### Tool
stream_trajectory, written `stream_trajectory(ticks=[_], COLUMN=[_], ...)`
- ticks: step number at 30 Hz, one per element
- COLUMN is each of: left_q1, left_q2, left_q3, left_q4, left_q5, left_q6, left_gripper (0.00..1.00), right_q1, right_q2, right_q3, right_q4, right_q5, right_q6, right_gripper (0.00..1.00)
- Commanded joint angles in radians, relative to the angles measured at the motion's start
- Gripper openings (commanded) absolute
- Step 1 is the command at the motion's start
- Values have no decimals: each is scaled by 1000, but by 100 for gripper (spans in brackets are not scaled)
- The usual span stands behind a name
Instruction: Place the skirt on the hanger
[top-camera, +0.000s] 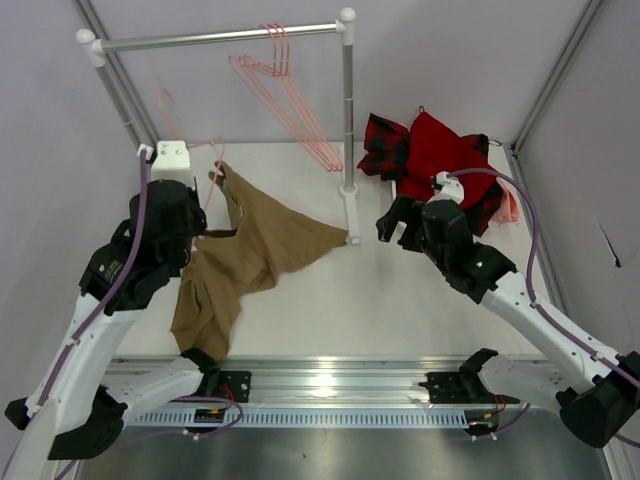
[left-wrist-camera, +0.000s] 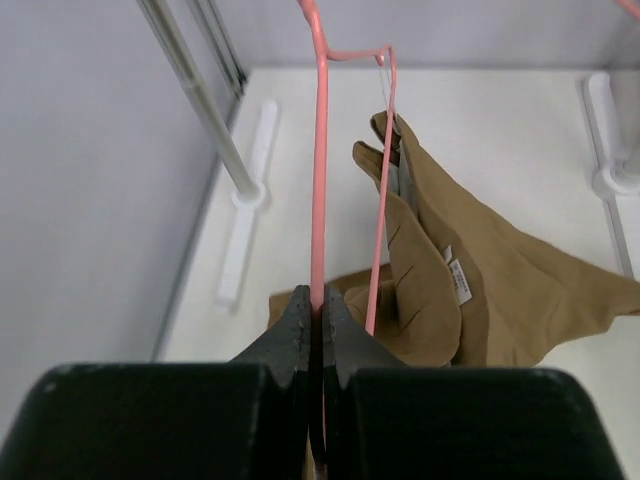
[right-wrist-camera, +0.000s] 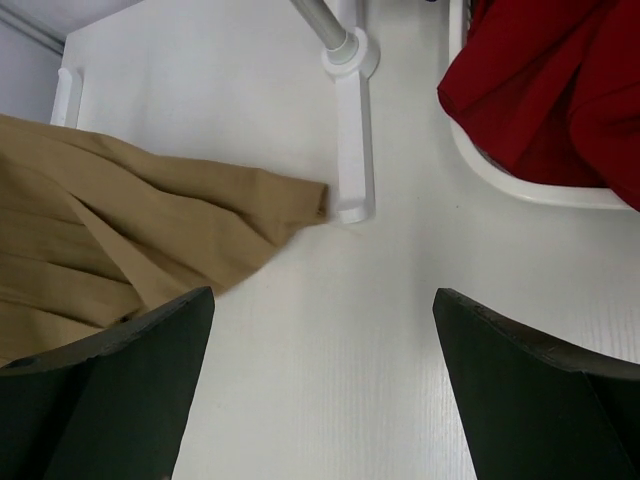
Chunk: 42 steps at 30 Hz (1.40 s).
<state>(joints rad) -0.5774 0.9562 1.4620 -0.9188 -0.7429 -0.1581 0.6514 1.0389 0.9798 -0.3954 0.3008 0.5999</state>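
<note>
My left gripper (left-wrist-camera: 318, 302) is shut on one thin wire of the pink hanger (left-wrist-camera: 319, 160), which rises from the jaws toward the far wall. The tan skirt (left-wrist-camera: 490, 270) hangs by one end from the hanger's other wire and drapes down to the table. In the top view the left gripper (top-camera: 196, 214) is at the left, and the skirt (top-camera: 250, 250) spreads from it to the rack's foot. My right gripper (right-wrist-camera: 322, 300) is open and empty over bare table, right of the skirt's corner (right-wrist-camera: 150, 225). It also shows in the top view (top-camera: 392, 226).
A clothes rail (top-camera: 220, 38) on a white post (top-camera: 347, 110) holds several more pink hangers (top-camera: 290, 95). The post's foot (right-wrist-camera: 352, 150) lies just ahead of my right gripper. A red garment (top-camera: 430, 145) and plaid cloth (top-camera: 385, 145) fill a white basket (right-wrist-camera: 520, 185) at the back right.
</note>
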Motion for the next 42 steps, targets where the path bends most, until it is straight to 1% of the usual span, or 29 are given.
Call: stream_trajectory(ticks=[1,4,6,11,13,18,19,20,21,22,28,31,34,38,42], left_q1=[14,19,40,93,103,218,241,284,304,323,427,484,504,528,562], left_q2=[-4,3,16,85,105,127,127,130,127,124,144,171,199,208,234], left_q3=[84,110,161,309,334,331,325,322,317,302,291,307,291,259,274], left_q4=[188,244,258,270,282,321,324,328,339,353,428,429,440,491,508], left_q5=[-85,-82,-78,-13,13,196,276,312,353,425,569,638,648,611,605], left_q6=[239,327,368,425,442,410,398,378,374,371,374,335,318,302,293], left_gripper=[0,0,0,0,0,0,0,0,0,0,0,0,0,0,0], right_q1=[-36,-73,-111,-159,-164,-167,-170,-170,-170,-168,-171,-173,-177,-187,-196], right_q2=[6,7,12,16,18,33,33,33,32,30,13,12,15,32,49], right_q3=[-4,3,11,26,28,30,25,22,17,8,-6,-18,-20,-18,-15], right_q4=[49,52,59,84,104,151,161,168,193,204,250,265,268,268,285], right_q5=[-57,-81,-112,-141,-143,-196,-206,-207,-216,-221,-216,-219,-227,-247,-262], right_q6=[6,1,1,0,-8,-41,-61,-68,-80,-106,-158,-166,-169,-172,-169], right_gripper=[99,99,99,99,99,99,99,99,99,99,99,99,99,99,99])
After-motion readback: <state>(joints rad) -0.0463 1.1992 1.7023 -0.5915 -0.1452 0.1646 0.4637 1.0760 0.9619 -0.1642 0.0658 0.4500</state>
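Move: The left hand already grips the pink hanger with the skirt on it. The bare stretch of rail its hook is bound for lies about 25 cm ahead, 7 cm left and 20 cm above. The rack's left post top stands some 10 cm farther left along the rail. The hanging hangers are about 22 cm right of that stretch. From the open right hand, that rail stretch is roughly 20 cm ahead, 43 cm left and 33 cm higher. Still pinching the hanger's lower part, the left fingers stay shut while the arm lifts hanger and skirt about 11 cm. It then reaches some 10 cm forward, edging about 4 cm left and easing down 2 or 3 cm, to bring the hook up to the rail, fingertips tilted up about 10 degrees. The right hand, empty and open, drifts about 4 cm forward and slightly up. ##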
